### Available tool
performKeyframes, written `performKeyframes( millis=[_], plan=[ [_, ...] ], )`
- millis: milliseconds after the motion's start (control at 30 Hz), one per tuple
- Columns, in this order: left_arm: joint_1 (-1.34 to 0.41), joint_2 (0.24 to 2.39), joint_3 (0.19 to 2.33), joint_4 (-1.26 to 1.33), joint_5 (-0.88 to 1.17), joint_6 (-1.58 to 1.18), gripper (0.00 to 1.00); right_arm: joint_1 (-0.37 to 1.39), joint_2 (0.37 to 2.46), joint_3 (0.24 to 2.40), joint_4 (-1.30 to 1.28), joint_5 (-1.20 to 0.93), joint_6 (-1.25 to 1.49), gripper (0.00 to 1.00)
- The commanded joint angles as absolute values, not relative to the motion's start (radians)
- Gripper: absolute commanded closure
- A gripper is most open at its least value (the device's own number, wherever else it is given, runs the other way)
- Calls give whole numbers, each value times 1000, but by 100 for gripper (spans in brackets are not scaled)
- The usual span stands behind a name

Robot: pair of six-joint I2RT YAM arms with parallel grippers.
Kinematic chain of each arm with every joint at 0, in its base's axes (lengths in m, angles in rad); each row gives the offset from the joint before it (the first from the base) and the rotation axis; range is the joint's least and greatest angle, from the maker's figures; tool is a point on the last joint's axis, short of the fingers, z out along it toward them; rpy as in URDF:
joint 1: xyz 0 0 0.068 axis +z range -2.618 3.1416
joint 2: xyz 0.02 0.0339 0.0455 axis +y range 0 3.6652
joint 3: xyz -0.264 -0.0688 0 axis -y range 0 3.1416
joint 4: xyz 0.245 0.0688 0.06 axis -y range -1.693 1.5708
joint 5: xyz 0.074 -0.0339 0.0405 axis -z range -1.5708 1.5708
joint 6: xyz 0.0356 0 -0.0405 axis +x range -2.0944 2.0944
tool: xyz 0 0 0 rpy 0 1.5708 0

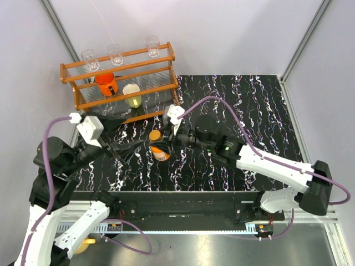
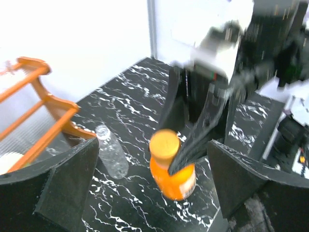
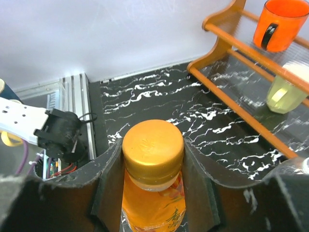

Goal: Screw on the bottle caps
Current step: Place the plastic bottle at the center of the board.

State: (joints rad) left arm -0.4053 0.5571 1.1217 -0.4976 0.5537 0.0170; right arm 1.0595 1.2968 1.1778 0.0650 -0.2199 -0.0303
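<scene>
The short orange bottle (image 3: 153,208) carries its orange cap (image 3: 153,150) and is held tilted above the black marble table (image 1: 238,105). My right gripper (image 3: 153,191) is shut on it, its pads pressing both sides at the cap and neck. From above, the orange bottle (image 1: 160,149) sits mid-table with the right gripper (image 1: 166,142) reaching it from the right. My left gripper (image 2: 153,154) stands wide open, short of the orange bottle (image 2: 174,179) and touching nothing. The clear plastic bottle (image 2: 112,153) stands upright behind, its mouth uncapped.
A wooden rack (image 1: 119,83) at the back left holds an orange mug (image 1: 105,84), a pale cup (image 1: 132,95) and three clear glasses on top (image 1: 115,54). White walls close in the table at the back and sides.
</scene>
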Motion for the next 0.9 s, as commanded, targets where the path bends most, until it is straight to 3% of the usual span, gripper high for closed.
performKeyframes(
  millis=[0,267,500,633,867],
  plan=[
    [-400,617,1259,-578,339,-63,1,1051,1417,1095,363,-238,-6,81],
    [-400,669,1367,-730,232,-117,1,1051,1789,1184,715,-284,41,77],
    [-400,683,1428,-779,224,-132,1,1054,2034,1403,767,-334,60,72],
    [-400,695,1453,-798,210,-129,1,1054,2112,1472,772,-386,55,63],
    [-400,710,1468,-798,192,-117,1,1052,2250,1548,821,-463,46,60]
  ],
)
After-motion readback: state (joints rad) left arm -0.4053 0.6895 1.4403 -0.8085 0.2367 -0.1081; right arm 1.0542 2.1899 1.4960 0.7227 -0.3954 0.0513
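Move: The orange bottle is already capped and in the right hand's grip; the bare stretch of board it is carried to lies about 20 cm left, 8 cm ahead and 25 cm below that hand. The clear bottle stands roughly 17 cm ahead, 3 cm to the right and 15 cm lower; the wooden rack's middle is some 30 cm ahead, 18 cm left and 10 cm lower. From the left hand, that bare board is about 10 cm ahead, 10 cm left and 31 cm down. The orange bottle, still gripped by the right hand, is swept left by some 18 cm and lowered about 16 cm, drifting forward towards the open board before the rack; the descent ends about midway, then the hand mostly slides on left, slowing and turning slightly counter-clockwise. The left hand, open and free of the bottle, withdraws left and up, turning counter-clockwise. ##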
